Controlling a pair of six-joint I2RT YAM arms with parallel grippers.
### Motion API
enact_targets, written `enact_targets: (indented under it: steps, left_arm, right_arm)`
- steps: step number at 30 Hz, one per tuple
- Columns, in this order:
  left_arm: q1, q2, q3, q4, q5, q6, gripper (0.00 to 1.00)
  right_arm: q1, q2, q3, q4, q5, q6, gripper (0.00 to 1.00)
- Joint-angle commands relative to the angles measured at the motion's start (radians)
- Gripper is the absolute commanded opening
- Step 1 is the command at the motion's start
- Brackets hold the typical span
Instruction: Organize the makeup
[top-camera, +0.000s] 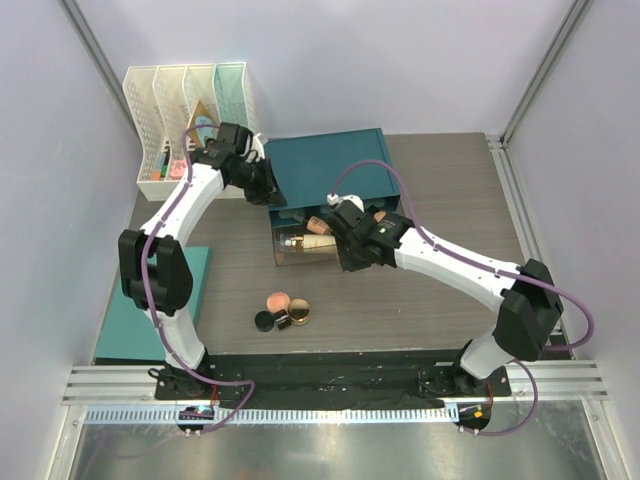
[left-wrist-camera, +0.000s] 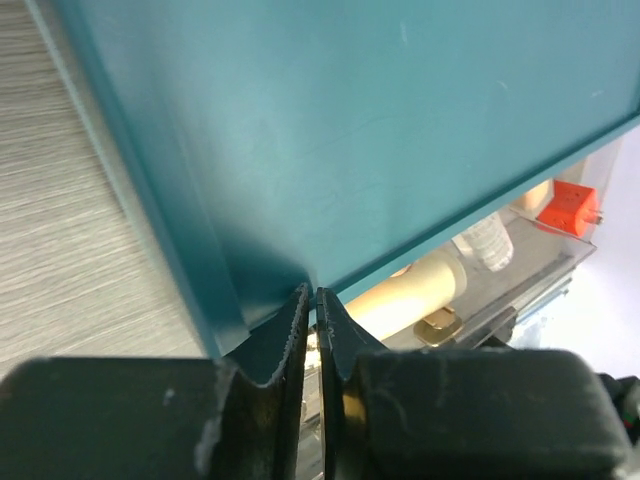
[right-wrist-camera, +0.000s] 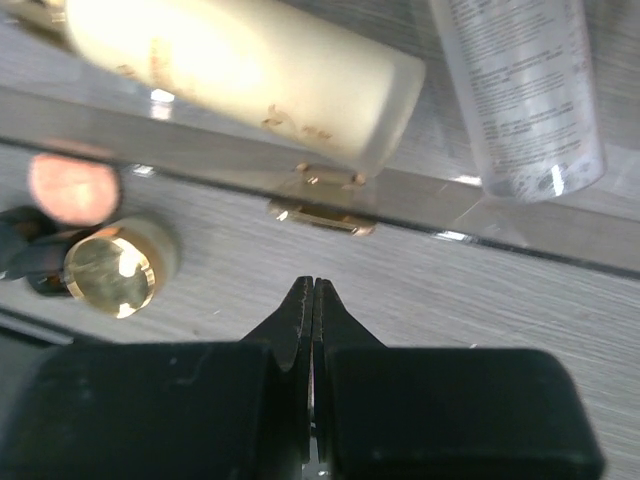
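Note:
A clear case (top-camera: 300, 258) under a teal lid (top-camera: 330, 168) holds a beige bottle (right-wrist-camera: 240, 65), a clear bottle (right-wrist-camera: 520, 90) and a beige tube (left-wrist-camera: 415, 290). A pink blush compact (top-camera: 278, 300), a black jar (top-camera: 264, 320) and a gold-rimmed compact (top-camera: 297, 314) lie on the table in front. The last also shows in the right wrist view (right-wrist-camera: 112, 272). My left gripper (left-wrist-camera: 311, 295) is shut, its tips at the lid's left corner. My right gripper (right-wrist-camera: 313, 283) is shut and empty, just in front of the case's gold clasp (right-wrist-camera: 320, 215).
White file racks (top-camera: 190, 110) with colourful items stand at the back left. A teal tray (top-camera: 150, 310) lies at the left edge of the table. A small red cube (left-wrist-camera: 568, 205) sits inside the case. Grey walls close in both sides.

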Motion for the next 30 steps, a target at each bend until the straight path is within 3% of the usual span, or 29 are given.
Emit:
enact_targets:
  steps: [1, 8, 16, 30]
  left_arm:
    - [0.007, 0.024, -0.039, -0.176, -0.212, 0.048, 0.10]
    - [0.007, 0.021, -0.041, -0.190, -0.230, 0.056, 0.09]
    - [0.007, 0.024, -0.039, -0.197, -0.242, 0.062, 0.10]
    - [0.005, 0.028, -0.041, -0.222, -0.264, 0.082, 0.10]
  right_arm:
    - [0.008, 0.039, 0.016, 0.022, 0.120, -0.033, 0.01]
    - [0.006, 0.088, 0.061, 0.064, 0.254, -0.049, 0.01]
    - [0.006, 0.099, 0.068, 0.234, 0.349, -0.095, 0.01]
    - [-0.041, 0.315, 0.306, 0.279, 0.471, -0.127, 0.01]
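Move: About 4 cm ahead of the right hand, a centimetre to its left and 2 cm lower, is the gold knob on the open clear drawer's front. Inside the drawer the cream tube lies some 7 cm ahead and 7 cm left of this hand, the clear bottle about 10 cm ahead and 3 cm right, both around 3 cm lower. From the left hand, at the cabinet's front left top corner, the knob is roughly 11 cm back, 16 cm right and 6 cm lower. Dipping about 2.5 cm and edging forward and right first, the shut right fingers then drive forward to some 11 cm in all, rising slightly and tilting forward, and come against the drawer front at its knob, pushing it in under the cabinet. The left hand shifts about 1.5 cm left, its nearly shut fingertips still at the cabinet's front left corner. ##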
